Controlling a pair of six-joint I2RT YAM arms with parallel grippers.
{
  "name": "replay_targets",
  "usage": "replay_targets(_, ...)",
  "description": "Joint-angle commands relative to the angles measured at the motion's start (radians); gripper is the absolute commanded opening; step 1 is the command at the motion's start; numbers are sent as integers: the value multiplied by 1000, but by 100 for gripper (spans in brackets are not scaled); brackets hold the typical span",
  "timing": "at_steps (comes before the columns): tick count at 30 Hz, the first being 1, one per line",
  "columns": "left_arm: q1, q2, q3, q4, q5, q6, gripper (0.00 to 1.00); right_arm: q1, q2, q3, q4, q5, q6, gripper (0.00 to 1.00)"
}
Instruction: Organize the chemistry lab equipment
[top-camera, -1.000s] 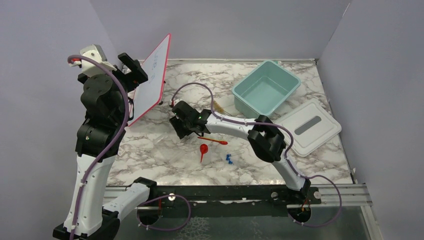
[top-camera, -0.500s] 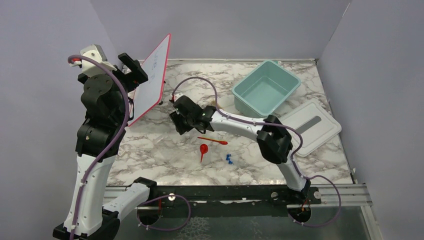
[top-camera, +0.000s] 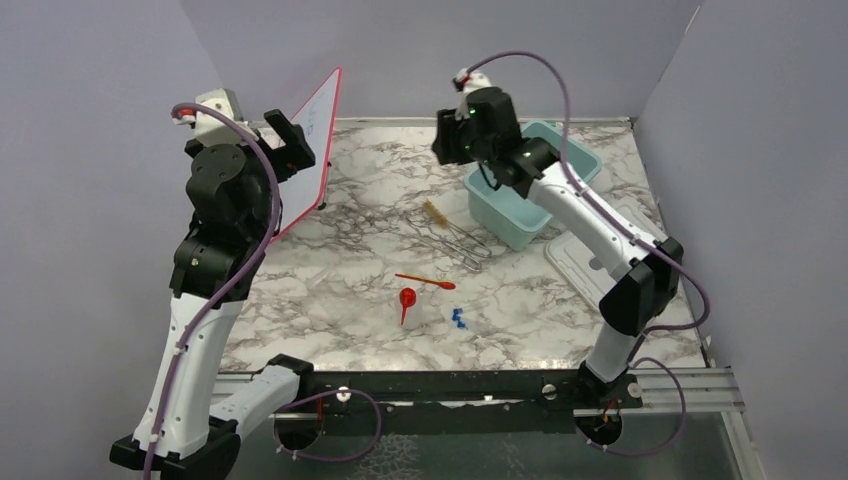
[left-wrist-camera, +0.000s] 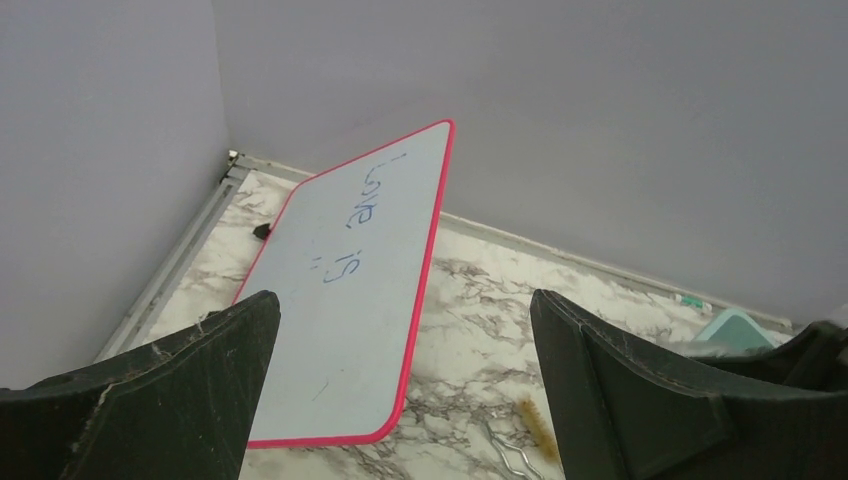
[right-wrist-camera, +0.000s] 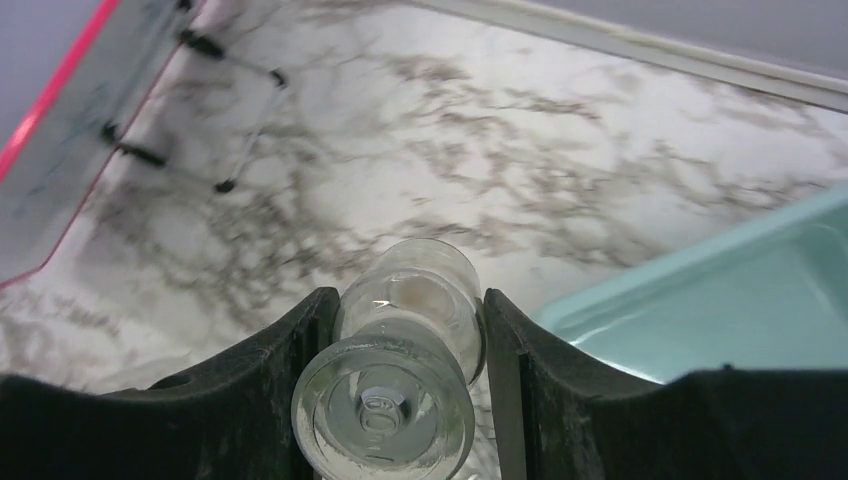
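Note:
My right gripper (top-camera: 454, 138) is raised near the left corner of the pale teal tub (top-camera: 520, 226). In the right wrist view it (right-wrist-camera: 405, 312) is shut on the small clear glass vessel (right-wrist-camera: 408, 345), which stands upright between the fingers. On the marble lie the metal tongs (top-camera: 452, 239), the tan-bristled brush (top-camera: 435, 213), the red-orange spatula (top-camera: 425, 281), the red funnel (top-camera: 406, 300) and the blue-capped tubes (top-camera: 458, 318). My left gripper (top-camera: 292, 150) is open and empty, held high by the whiteboard (top-camera: 305, 170). Its wrist view (left-wrist-camera: 405, 330) shows the brush (left-wrist-camera: 532, 420) below.
The pink-edged whiteboard (left-wrist-camera: 350, 280) leans on its stand at the back left. The white lid (top-camera: 590, 270) lies right of the tub, partly behind my right arm. Grey walls close the back and both sides. The tub's rim (right-wrist-camera: 700, 270) sits just right of the held vessel.
My right arm has risen from the table's middle with the glass vessel and swung back towards the tub, uncovering the tongs and brush. My left arm has shifted slightly right.

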Motion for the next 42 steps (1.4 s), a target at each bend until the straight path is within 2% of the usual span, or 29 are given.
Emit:
replay_targets(1,-2,9,-43,114,135,45,99,-166,-81,-31,-65,59,-15,44)
replay_targets(5,-1,37,-50,172,281,92,99,-319,-91,-79,-69,59,-3,44)
replay_targets(10,-2,70,-57,242,487,128,99,-462,-20,-109,-89,15,60,44)
replay_targets(14,-2,99,-66,284,630,129,99,-499,81,-108,-79,1,64,43)
replay_targets(22,-4,166,-82,366,790,82,99,-544,278,-21,-58,9,63,43)
replay_targets(25,-8,191,-77,381,812,81,99,-546,319,-21,-17,12,55,43)
replay_targets(31,-11,224,-57,387,756,114,99,-546,377,-19,33,54,44,44)
replay_targets(42,-12,251,-35,384,732,114,99,-548,430,-46,158,88,0,51)
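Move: The right hand already holds the glass jar above the table; the teal bin it goes to has its middle about 11 cm ahead, 27 cm to the right and 24 cm below. The brush lies some 7 cm right, 1 cm back and 28 cm down, the tongs 3 cm right and 5 cm back at that depth; the white lid lies about 43 cm right and 7 cm back. From the left hand the bin is roughly 22 cm ahead, 53 cm right and 40 cm down. The right hand keeps its grip on the glass jar and sweeps right about 26 cm and forward over the teal bin, turning some 30 degrees clockwise, then sinks steeply inside with the fingers tipping down and finally eases a few centimetres forward towards the far corner, the fingers tipping back up slightly. Meanwhile the empty left hand, fingers still wide open, swings about 15 cm to the right and a little forward, turning clockwise from the whiteboard to face the brush and bin. ##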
